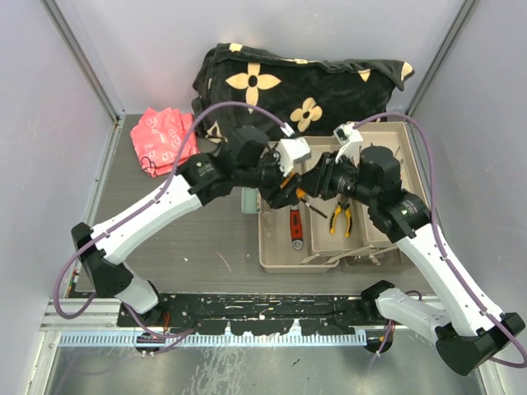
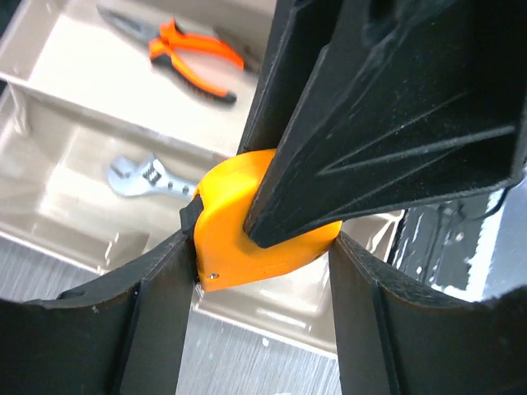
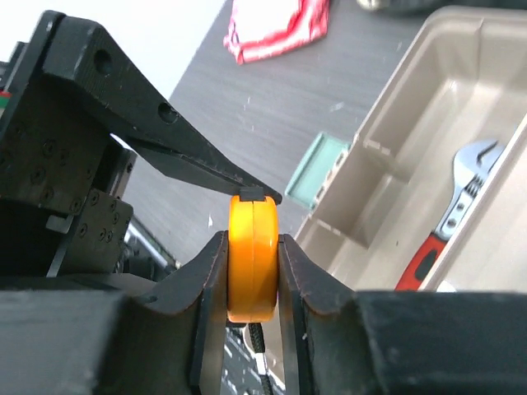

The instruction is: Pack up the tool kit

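Note:
The tool kit's beige trays point(image 1: 272, 247) lie open at the table's centre right. In them are a red-handled wrench point(image 1: 296, 229) and orange-handled pliers point(image 1: 342, 218). Both grippers meet above the trays' left part on the orange tape measure point(image 2: 239, 239). My left gripper point(image 2: 262, 247) is shut across the case's rim. My right gripper point(image 3: 251, 240) is shut on the tape measure point(image 3: 253, 255), clamping its two flat sides. A finger of the right gripper point(image 2: 387, 107) covers the case's top in the left wrist view. The wrench point(image 2: 148, 177) and pliers point(image 2: 193, 62) lie below.
A black flower-patterned blanket point(image 1: 296, 78) is bundled at the back. A red-and-white bag point(image 1: 163, 140) lies at the back left. A small teal piece point(image 1: 249, 200) stands just left of the trays. Grey walls close in both sides.

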`<state>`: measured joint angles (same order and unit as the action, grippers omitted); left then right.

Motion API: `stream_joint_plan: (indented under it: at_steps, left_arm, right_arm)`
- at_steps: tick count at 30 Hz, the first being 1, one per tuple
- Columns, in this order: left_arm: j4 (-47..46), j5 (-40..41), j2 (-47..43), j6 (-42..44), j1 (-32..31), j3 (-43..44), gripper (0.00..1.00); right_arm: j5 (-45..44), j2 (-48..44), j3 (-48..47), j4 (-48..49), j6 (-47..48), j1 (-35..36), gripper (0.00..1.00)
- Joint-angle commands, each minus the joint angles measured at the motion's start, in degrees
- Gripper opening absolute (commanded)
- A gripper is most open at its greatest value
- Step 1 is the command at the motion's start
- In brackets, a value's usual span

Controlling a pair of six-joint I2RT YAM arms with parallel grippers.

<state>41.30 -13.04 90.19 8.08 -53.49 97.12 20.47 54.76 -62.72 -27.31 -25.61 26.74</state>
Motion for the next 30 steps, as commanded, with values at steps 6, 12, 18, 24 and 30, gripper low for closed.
stream_joint_plan:
  at_steps: [6,12,18,24,30]
  left_arm:
    - [-3.22,2.68,-9.7,-7.92,16.97,-4.29,0.6]
    - [-5.33,2.33,-13.3,-7.68,19.0,-10.97,0.6]
    - [-5.26,2.51,-14.1,-7.93,20.53,-12.09,0.61]
    - [-5.07,4.99,-14.93,-9.7,21.99,-14.26,0.8]
    - [-4.78,7.14,-15.77,-10.35,23.17,-17.54,0.8]
  right_arm:
    - [-25.18,-2.98,-12.37,-11.2,8.21,-1.25,0.01]
    - [-37.34,-3.44,-15.86,-14.87,11.2,-1.76,0.01]
    - [-44.42,-4.15,-14.94,-16.65,12.93,-2.07,0.01]
    - [-50.51,-5.18,-13.1,-17.47,14.44,-3.18,0.01]
    - [-55.25,-5.79,-11.27,-19.77,15.5,-6.21,0.01]
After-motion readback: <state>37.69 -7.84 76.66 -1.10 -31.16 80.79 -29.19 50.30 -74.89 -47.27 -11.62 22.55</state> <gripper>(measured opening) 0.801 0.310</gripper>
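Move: Both grippers still hold the orange-handled driver between them, high over the tool box. The right tray it is bound for has its middle some 24 cm to the right hand's right, 10 cm ahead and 22 cm below. On the way, orange pliers lie about 10 cm right and 13 ahead, yellow pliers 11 right and 3 ahead; the adjustable wrench is about 7 ahead, deeper down. From the left hand, the tray's middle is roughly 27 cm right, 11 ahead. Upward first, both hands lift the shared driver about 5 cm, then part. The right keeps its pinch and swings right, over the middle tray to the right tray, nearly level, turning clockwise until its fingers point forward. The left comes free of the handle, backs off leftward and forward some 15 cm while sinking, and only then spreads its fingers wider. ##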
